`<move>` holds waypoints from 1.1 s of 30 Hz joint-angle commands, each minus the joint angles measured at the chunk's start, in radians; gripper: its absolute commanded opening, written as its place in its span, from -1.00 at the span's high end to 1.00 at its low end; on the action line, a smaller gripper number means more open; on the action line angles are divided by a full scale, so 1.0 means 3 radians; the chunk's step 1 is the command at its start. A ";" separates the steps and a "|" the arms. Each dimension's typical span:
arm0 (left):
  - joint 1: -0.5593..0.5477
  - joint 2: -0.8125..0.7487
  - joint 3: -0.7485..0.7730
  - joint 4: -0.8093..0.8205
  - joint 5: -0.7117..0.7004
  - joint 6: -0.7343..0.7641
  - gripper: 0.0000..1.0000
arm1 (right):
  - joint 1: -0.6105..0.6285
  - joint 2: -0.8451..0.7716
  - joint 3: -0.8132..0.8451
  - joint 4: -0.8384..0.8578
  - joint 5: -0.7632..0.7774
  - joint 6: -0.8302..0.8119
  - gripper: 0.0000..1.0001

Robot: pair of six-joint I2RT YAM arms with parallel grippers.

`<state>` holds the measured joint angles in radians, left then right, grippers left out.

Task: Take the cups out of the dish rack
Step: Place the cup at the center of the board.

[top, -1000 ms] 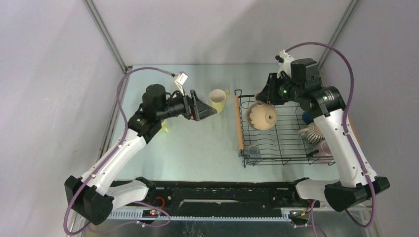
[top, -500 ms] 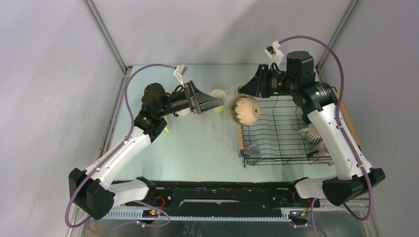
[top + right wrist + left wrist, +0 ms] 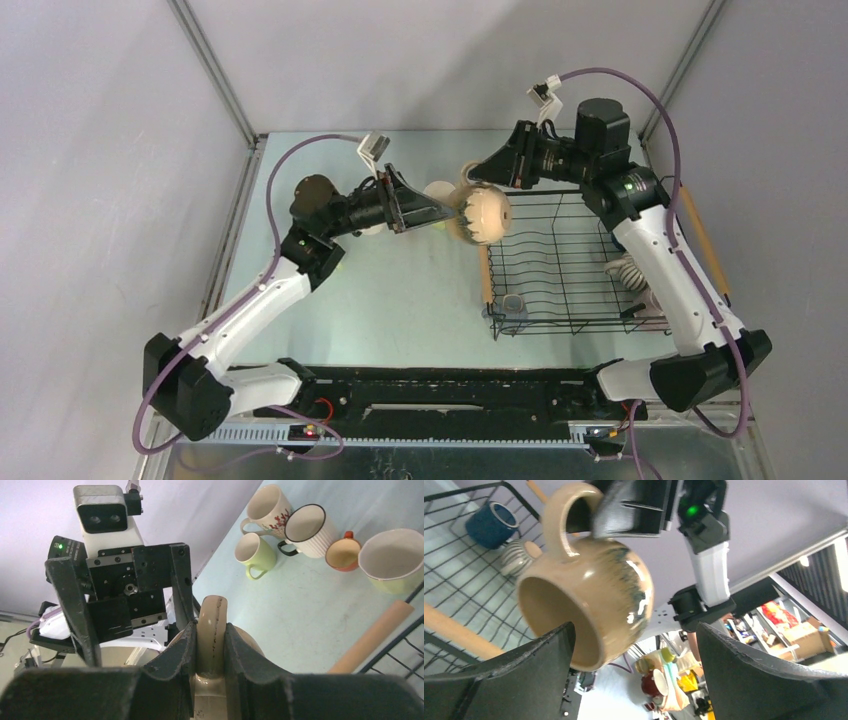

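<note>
My right gripper is shut on the handle of a tan cup, which hangs in the air over the left edge of the dish rack. In the left wrist view the tan cup lies on its side with its mouth turned toward the camera. My left gripper stands open right in front of it, and the cup's rim sits close to one finger. A dark blue cup and a ribbed cream cup are in the rack.
Several unloaded cups stand on the table left of the rack: a large pale yellow-green one, an orange-red one, a white ribbed one, a patterned cream one and a small yellow-green one. A small grey cup sits in the rack's near left corner.
My right arm has carried the tan cup left, from above the rack to past its left edge. My left gripper has reached right to meet it, still open.
</note>
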<state>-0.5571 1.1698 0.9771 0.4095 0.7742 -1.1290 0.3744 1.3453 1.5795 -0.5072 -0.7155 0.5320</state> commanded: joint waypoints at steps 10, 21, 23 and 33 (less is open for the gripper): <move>-0.0287 0.0163 -0.0107 0.1603 0.0249 -0.1118 -0.55 | -0.0096 -0.0020 -0.0385 0.1475 -0.0691 0.0872 1.00; -0.0405 0.0414 -0.0113 0.2342 0.0146 -0.1631 0.26 | -0.0105 -0.0163 -0.0574 0.1609 -0.0689 0.0966 1.00; -0.0414 0.0433 -0.0115 0.2340 0.0131 -0.1628 0.49 | -0.0107 -0.0188 -0.0596 0.1556 -0.0646 0.0922 1.00; -0.0415 0.0367 -0.0148 0.1836 0.0059 -0.1249 0.99 | -0.0068 -0.0300 -0.0636 0.1210 -0.0423 0.0699 1.00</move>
<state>-0.6727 1.3254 0.9482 0.9810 0.8219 -1.5772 0.3462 1.2919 1.3930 -0.1143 -0.9066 0.8009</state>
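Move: Some 7 cm to the left hand's right, level fore-and-aft and about 2 cm lower, hangs the tan cup. A yellow-green cup stands on the board about 14 cm ahead of that hand and 30 cm below; the rack's near wooden rail is roughly 10 cm right, 5 cm ahead, 25 cm below. The right hand already grips the tan cup's handle, with the cup's middle about 5 cm back, 1 cm right and 3 cm below. Swinging back and up about 4 cm each way and some 3 cm right, the left hand turns clockwise and rolls its left side down, about 15 degrees each, and shuts its wide-open fingers over the tan cup's upper rim, one inside, one outside. The right hand keeps the handle pinched, easing up and back some 2 cm while its left side rolls up. ##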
